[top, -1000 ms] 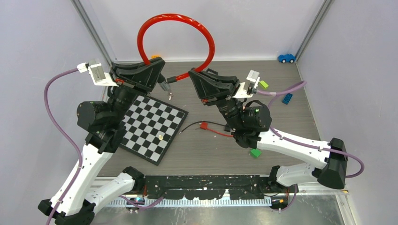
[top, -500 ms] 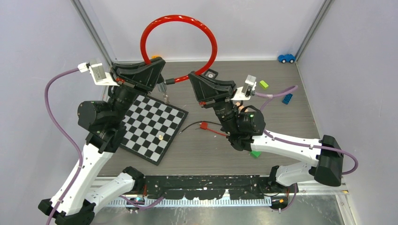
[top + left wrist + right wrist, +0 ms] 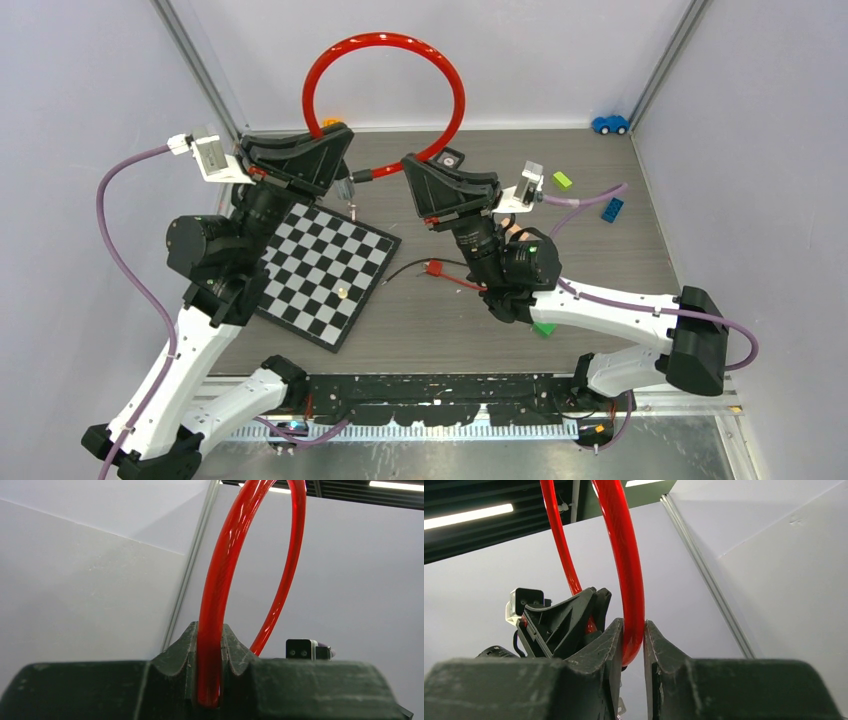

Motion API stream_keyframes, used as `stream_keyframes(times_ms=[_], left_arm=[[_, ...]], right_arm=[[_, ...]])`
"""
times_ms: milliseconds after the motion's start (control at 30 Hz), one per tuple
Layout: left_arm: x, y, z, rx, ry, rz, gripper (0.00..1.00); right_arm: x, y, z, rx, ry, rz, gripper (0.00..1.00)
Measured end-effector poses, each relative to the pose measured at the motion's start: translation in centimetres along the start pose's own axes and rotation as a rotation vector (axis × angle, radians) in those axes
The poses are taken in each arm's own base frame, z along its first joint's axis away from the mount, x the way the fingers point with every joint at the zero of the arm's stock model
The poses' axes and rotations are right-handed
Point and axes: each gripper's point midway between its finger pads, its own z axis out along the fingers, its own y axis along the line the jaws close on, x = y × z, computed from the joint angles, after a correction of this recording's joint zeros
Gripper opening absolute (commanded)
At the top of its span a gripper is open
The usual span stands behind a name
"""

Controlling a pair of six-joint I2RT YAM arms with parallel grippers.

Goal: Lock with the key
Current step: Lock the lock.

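A red cable lock (image 3: 385, 40) stands as a tall loop above the table's back edge. In the top view my left gripper (image 3: 345, 152) holds the loop's left leg. The left wrist view shows its jaws (image 3: 210, 647) shut tight on the red cable (image 3: 212, 630). My right gripper (image 3: 408, 165) meets the loop's right leg near its black end piece (image 3: 362, 177). In the right wrist view the cable (image 3: 629, 580) runs between that gripper's tips (image 3: 633, 630), filling the gap. A small metal key (image 3: 353, 198) hangs below the end piece.
A checkerboard (image 3: 320, 265) lies under the left arm. A red connector with wires (image 3: 435, 268) sits mid-table. Green blocks (image 3: 562, 180) (image 3: 544, 327), a blue brick (image 3: 611, 208) and a blue toy car (image 3: 609, 124) are scattered on the right. Side walls stand close.
The right arm's wrist has turned. The red loop has kept about the same place and shape. The left arm has hardly moved.
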Motion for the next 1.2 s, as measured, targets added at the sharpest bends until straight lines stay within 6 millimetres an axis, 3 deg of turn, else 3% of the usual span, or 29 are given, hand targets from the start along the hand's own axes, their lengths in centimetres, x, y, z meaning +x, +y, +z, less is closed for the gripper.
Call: stream_keyframes(times_ms=[100, 300, 533, 733, 1200], left_arm=[[0.1, -0.1, 0.0, 0.006, 0.004, -0.004, 0.0], [0.8, -0.5, -0.1, 0.027, 0.027, -0.013, 0.0], [0.9, -0.4, -0.1, 0.026, 0.03, -0.015, 0.0], [0.9, -0.5, -0.1, 0.028, 0.028, -0.016, 0.0], [0.9, -0.7, -0.1, 0.038, 0.031, -0.028, 0.0]], right_arm=[[0.3, 0.0, -0.1, -0.001, 0.01, -0.001, 0.32], [3.4, -0.1, -1.0, -0.004, 0.098, -0.009, 0.32], [3.4, -0.3, -1.1, -0.002, 0.099, -0.011, 0.37], [3.6, -0.3, -1.2, -0.006, 0.104, -0.014, 0.51], [3.7, 0.1, -1.3, -0.02, 0.118, -0.014, 0.5]])
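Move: The right hand's fingertips still flank the red cable just above its black end cap, which lies about 5 cm to their left and 3 cm lower, level fore and aft. The lock body it meets is some 8 cm left and 3 cm below, with the keys hanging another 5 cm or so beneath that. From the left hand, which grips the lock end of the cable, the cap is roughly 2 cm right, 1 cm back and 4 cm below. Left and down along the cable towards its black end cap and the lock, the right hand travels about 3 cm each way, with a slight wrist tip, then nearly stops. Its already loosening fingers spread to about half open, ending their pinch on the cable. The left hand keeps its grip at the lock end and shifts about 1 cm to the right. ##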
